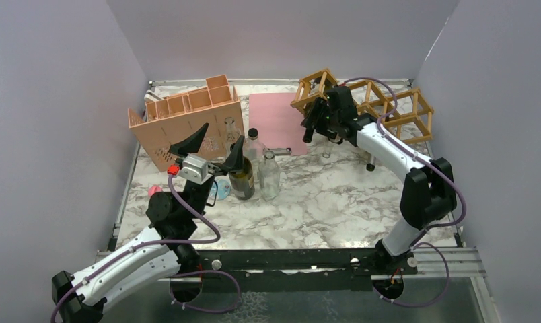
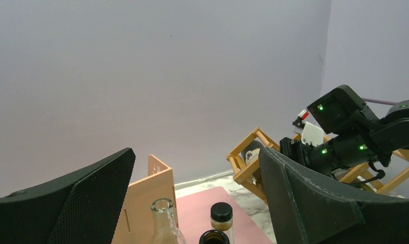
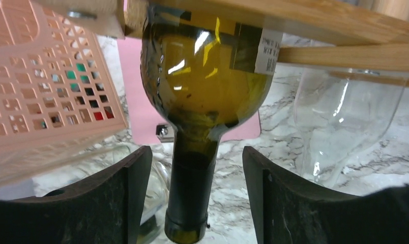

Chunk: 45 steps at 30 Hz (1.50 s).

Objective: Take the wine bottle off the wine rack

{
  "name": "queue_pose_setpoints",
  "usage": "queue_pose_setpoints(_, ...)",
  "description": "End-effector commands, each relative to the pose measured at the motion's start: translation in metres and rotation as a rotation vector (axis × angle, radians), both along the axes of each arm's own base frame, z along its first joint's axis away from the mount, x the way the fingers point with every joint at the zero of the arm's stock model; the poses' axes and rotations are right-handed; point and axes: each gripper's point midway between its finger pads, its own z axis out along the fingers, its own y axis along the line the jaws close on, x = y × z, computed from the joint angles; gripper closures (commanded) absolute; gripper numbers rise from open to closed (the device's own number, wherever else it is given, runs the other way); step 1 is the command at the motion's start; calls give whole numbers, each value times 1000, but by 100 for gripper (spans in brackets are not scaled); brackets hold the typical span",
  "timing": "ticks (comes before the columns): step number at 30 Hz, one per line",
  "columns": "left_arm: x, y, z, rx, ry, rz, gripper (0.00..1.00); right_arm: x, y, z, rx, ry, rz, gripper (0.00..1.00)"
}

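The wooden wine rack (image 1: pixel 395 111) stands at the back right. An olive-green wine bottle (image 3: pixel 202 76) lies in its leftmost cell, neck sticking out toward the camera. My right gripper (image 3: pixel 197 198) is open, with a finger on either side of the neck and a gap on both sides. In the top view it (image 1: pixel 313 120) sits at the rack's left end. My left gripper (image 1: pixel 217 145) is open and empty, above the standing bottles at the left. The left wrist view shows the rack (image 2: pixel 245 170) and the bottle's base (image 2: pixel 253 151).
A salmon-pink perforated box (image 1: pixel 187 121) leans at the back left, with a pink mat (image 1: pixel 276 121) beside it. A dark bottle (image 1: pixel 241 178), a clear bottle (image 1: pixel 269 173) and a black-capped bottle (image 1: pixel 254 142) stand mid-table. A clear glass bottle (image 3: pixel 340 117) lies in the neighbouring rack cell.
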Motion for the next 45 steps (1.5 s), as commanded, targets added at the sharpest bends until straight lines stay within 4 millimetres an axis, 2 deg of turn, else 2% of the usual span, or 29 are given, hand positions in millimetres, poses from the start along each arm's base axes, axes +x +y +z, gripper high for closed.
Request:
queue_pose_setpoints(1,-5,4,8,-34,-24,-9,1,17,9,1,78,-31,-37,33)
queue_pose_setpoints(11,-3,4,6,-23,-22,-2,1,22,13,-17,118,-6,-72,37)
queue_pose_setpoints(14,-2,2,5,-16,-19,-3,1,20,11,-20,124,-13,-83,43)
queue_pose_setpoints(20,-1,-2,3,-5,-18,-14,1,16,7,-26,110,-18,-87,61)
queue_pose_setpoints(22,-1,-3,2,-2,-18,-14,1,14,3,-25,96,-26,-90,63)
queue_pose_setpoints(31,-1,-3,2,-1,-17,-14,1,-18,-22,-17,60,-19,-55,73)
queue_pose_setpoints(36,0,-5,1,0,-14,-22,1,-39,-26,-7,62,-36,-7,77)
queue_pose_setpoints(42,-1,-6,2,-2,-14,-28,1,-61,-25,-8,79,-34,54,85)
queue_pose_setpoints(45,0,-6,1,0,-12,-28,1,-70,-24,-2,95,-55,75,86)
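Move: The wine bottle's neck is just below the right hand's open fingers; its middle lies about 9 cm ahead, 1 cm right and 2 cm lower. From that hand, the clear bottle lies some 7 cm right, 2 cm ahead and 9 cm down, and the rack's middle 15 cm right, 5 cm ahead. The pink clipboard is about 11 cm left, level with it, 15 cm down. From the left hand the wine bottle is roughly 26 cm ahead, 23 cm right, 24 cm below. The right hand dips some 3 cm, pinches the wine bottle's neck, then draws it back about 8 cm. ##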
